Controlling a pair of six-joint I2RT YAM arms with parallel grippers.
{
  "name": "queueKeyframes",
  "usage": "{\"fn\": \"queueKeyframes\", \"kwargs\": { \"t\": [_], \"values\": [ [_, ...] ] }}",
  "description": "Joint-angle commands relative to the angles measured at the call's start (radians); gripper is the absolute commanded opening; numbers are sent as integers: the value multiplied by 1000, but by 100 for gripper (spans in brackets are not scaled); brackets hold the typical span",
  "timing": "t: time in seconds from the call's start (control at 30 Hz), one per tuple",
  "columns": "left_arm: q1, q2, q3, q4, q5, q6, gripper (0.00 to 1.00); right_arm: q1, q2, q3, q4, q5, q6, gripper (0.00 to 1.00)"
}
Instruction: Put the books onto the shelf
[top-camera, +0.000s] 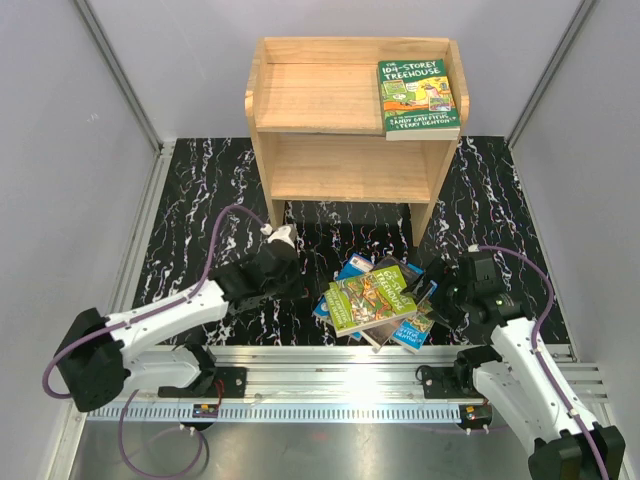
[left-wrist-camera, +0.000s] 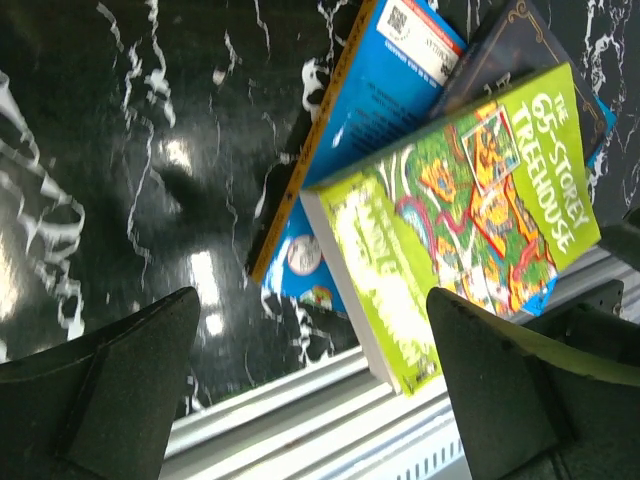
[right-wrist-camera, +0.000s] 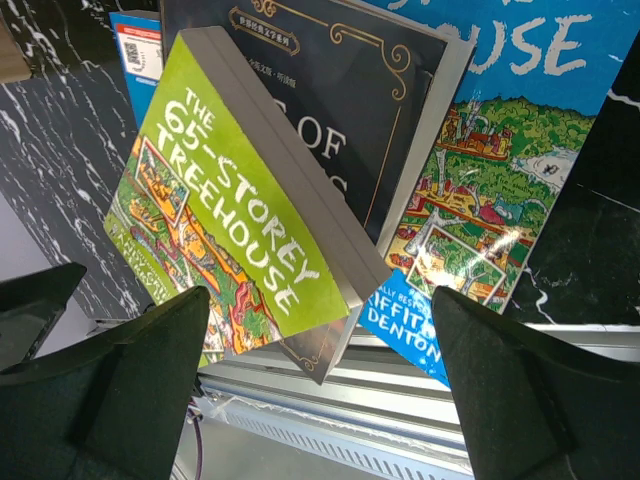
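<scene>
The light-wood shelf (top-camera: 310, 95) stands at the back, and a green "104-Storey Treehouse" book (top-camera: 418, 98) lies flat on the right of its top tier. A loose pile of books sits near the table's front edge. The green "65-Storey Treehouse" (top-camera: 370, 298) (left-wrist-camera: 470, 220) (right-wrist-camera: 230, 200) is on top, over a dark book (right-wrist-camera: 340, 90) (left-wrist-camera: 520, 50). Two blue books (right-wrist-camera: 490, 180) (left-wrist-camera: 390, 90) lie underneath. My left gripper (top-camera: 298, 283) (left-wrist-camera: 320, 400) is open just left of the pile. At the pile's right side, my right gripper (top-camera: 437, 292) (right-wrist-camera: 320, 390) is open. Neither holds anything.
An aluminium rail (top-camera: 330, 365) runs along the near edge right below the pile, and the pile's corners overhang it. Grey walls close in both sides of the black marbled table (top-camera: 200, 200). The shelf's lower tier (top-camera: 350, 170) holds nothing.
</scene>
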Motion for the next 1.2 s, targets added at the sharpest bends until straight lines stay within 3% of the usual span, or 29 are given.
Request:
{"fn": "queueKeyframes", "kwargs": {
  "t": [0.0,0.33,0.47,0.5,0.6,0.7,0.8,0.83,0.9,1.07,1.17],
  "values": [
    [44,89,10,173,135,87,99,7,50,-3,94,-21,14,100],
    [93,314,43,350,300,116,99,7,190,-5,166,-61,8,90],
    [96,368,23,475,417,113,99,7,211,-18,171,-85,0,74],
    [96,378,21,517,432,110,99,7,213,-23,174,-88,-3,63],
    [97,411,23,565,485,105,99,7,213,-49,197,-104,4,48],
    [99,442,18,602,535,98,97,7,225,-57,206,-110,1,41],
    [102,447,15,616,568,88,85,6,236,-54,203,-107,-11,40],
    [101,445,15,616,574,87,69,6,237,-54,202,-104,-14,40],
    [101,425,15,608,577,82,57,7,237,-55,200,-99,-15,39],
    [101,349,18,558,558,78,15,7,224,-72,205,-96,-11,38],
    [101,287,18,542,563,76,0,7,213,-77,203,-98,-11,38]
  ]
}}
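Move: The green 65-Storey book lies roughly 15 cm right of the left hand, 2 cm back and 7 cm lower; from the right hand it is about 11 cm left, level fore and aft, and 4 cm down. The barcoded blue book is some 10 cm right of the left hand, level with it. The dark book is about 8 cm left of the right hand and 1 cm back; the blue Treehouse book lies 3 cm back and 1 cm right, both 6 cm below that hand. Both hands pinch the green book, one at each end. The left sinks about 6 cm while reaching 7 cm to the right and slightly forward, turning some 15 degrees clockwise, shuts on the book's left end by the spine and then rises about 5 cm; the right eases down 3 cm, a little left and forward, closes on the right end and holds there. ##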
